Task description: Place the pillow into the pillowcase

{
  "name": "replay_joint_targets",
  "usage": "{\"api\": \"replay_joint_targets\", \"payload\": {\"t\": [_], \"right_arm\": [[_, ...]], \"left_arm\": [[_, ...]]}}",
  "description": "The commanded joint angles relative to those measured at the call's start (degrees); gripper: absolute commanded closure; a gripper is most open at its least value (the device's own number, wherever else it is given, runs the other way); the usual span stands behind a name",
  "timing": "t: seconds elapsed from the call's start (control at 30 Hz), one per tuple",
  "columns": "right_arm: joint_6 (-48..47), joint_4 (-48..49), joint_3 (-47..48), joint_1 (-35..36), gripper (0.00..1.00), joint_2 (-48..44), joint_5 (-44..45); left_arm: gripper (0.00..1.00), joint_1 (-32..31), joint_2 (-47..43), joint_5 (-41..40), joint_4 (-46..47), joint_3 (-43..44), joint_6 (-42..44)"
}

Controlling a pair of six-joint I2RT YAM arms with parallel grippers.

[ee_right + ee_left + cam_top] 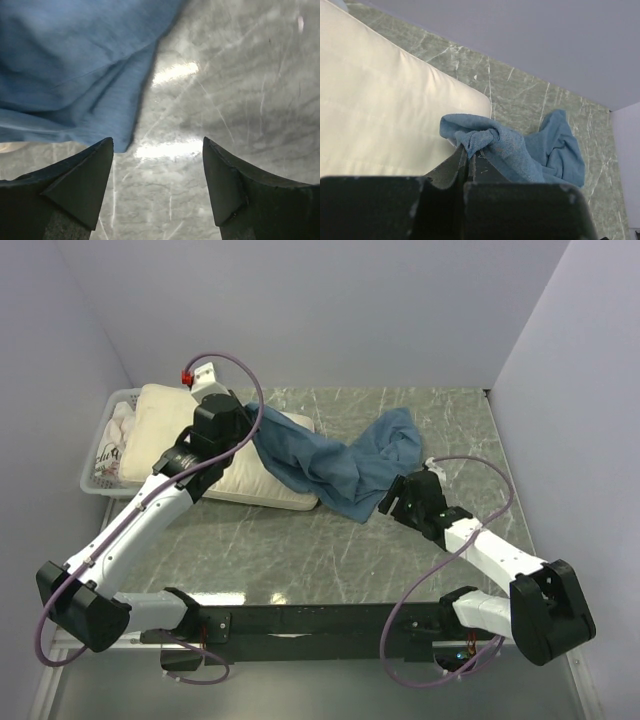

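The cream pillow (160, 430) (375, 115) lies at the back left of the table, partly under my left arm. The dusty-blue pillowcase (340, 465) (540, 150) lies crumpled from the pillow's right end toward the table's middle. My left gripper (250, 425) (469, 150) is shut on a bunched corner of the pillowcase, over the pillow's edge. My right gripper (392, 502) (157, 145) stands open just off the pillowcase's near right edge (75, 75), above bare table, with nothing between its fingers.
A white wire basket (100, 480) with white printed cloth (115, 445) stands at the far left, and the pillow's left end rests on it. Pale walls close the table on the left, back and right. Purple cables loop off both arms.
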Motion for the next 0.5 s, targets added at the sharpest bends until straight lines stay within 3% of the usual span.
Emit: {"api": "replay_joint_targets", "payload": {"t": [0.0, 0.1, 0.4, 0.47], "right_arm": [[4.5, 13.6, -1.7, 0.0, 0.28, 0.8, -1.3], [5.7, 17.4, -0.6, 1.0, 0.36, 6.9, -5.7], [9.7, 21.3, 0.4, 7.7, 0.43, 18.4, -4.5], [9.7, 20.8, 1.1, 7.7, 0.53, 18.6, -3.7]], "left_arm": [[0.99, 0.7, -0.7, 1.2, 1.0, 0.2, 0.9], [0.99, 0.8, -0.7, 1.2, 0.4, 0.9, 1.3], [0.99, 1.3, -0.2, 1.6, -0.3, 2.1, 1.9], [0.99, 1.5, -0.1, 1.5, -0.6, 2.6, 2.3]]}}
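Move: The pillowcase's loose near corner lies about 7 cm to the right hand's left, level with it fore and aft and some 5 cm below. From that hand, the pillowcase's far folds are roughly 20 cm ahead, level sideways and 4 cm lower; the pillow's middle is some 17 cm ahead and 42 cm left, at about its height. From the left hand the corner lies about 24 cm right, 9 cm back and 29 cm down. The pillowcase's loose near corner is approached by the right hand, which sweeps about 7 cm left while sinking 4 cm, rolling some 10 degrees so its left side rises. Its fingers draw partly together but stay open, ending on either side of the cloth's tip. The left hand holds still, keeping its pinch on the pillowcase's raised other end. ##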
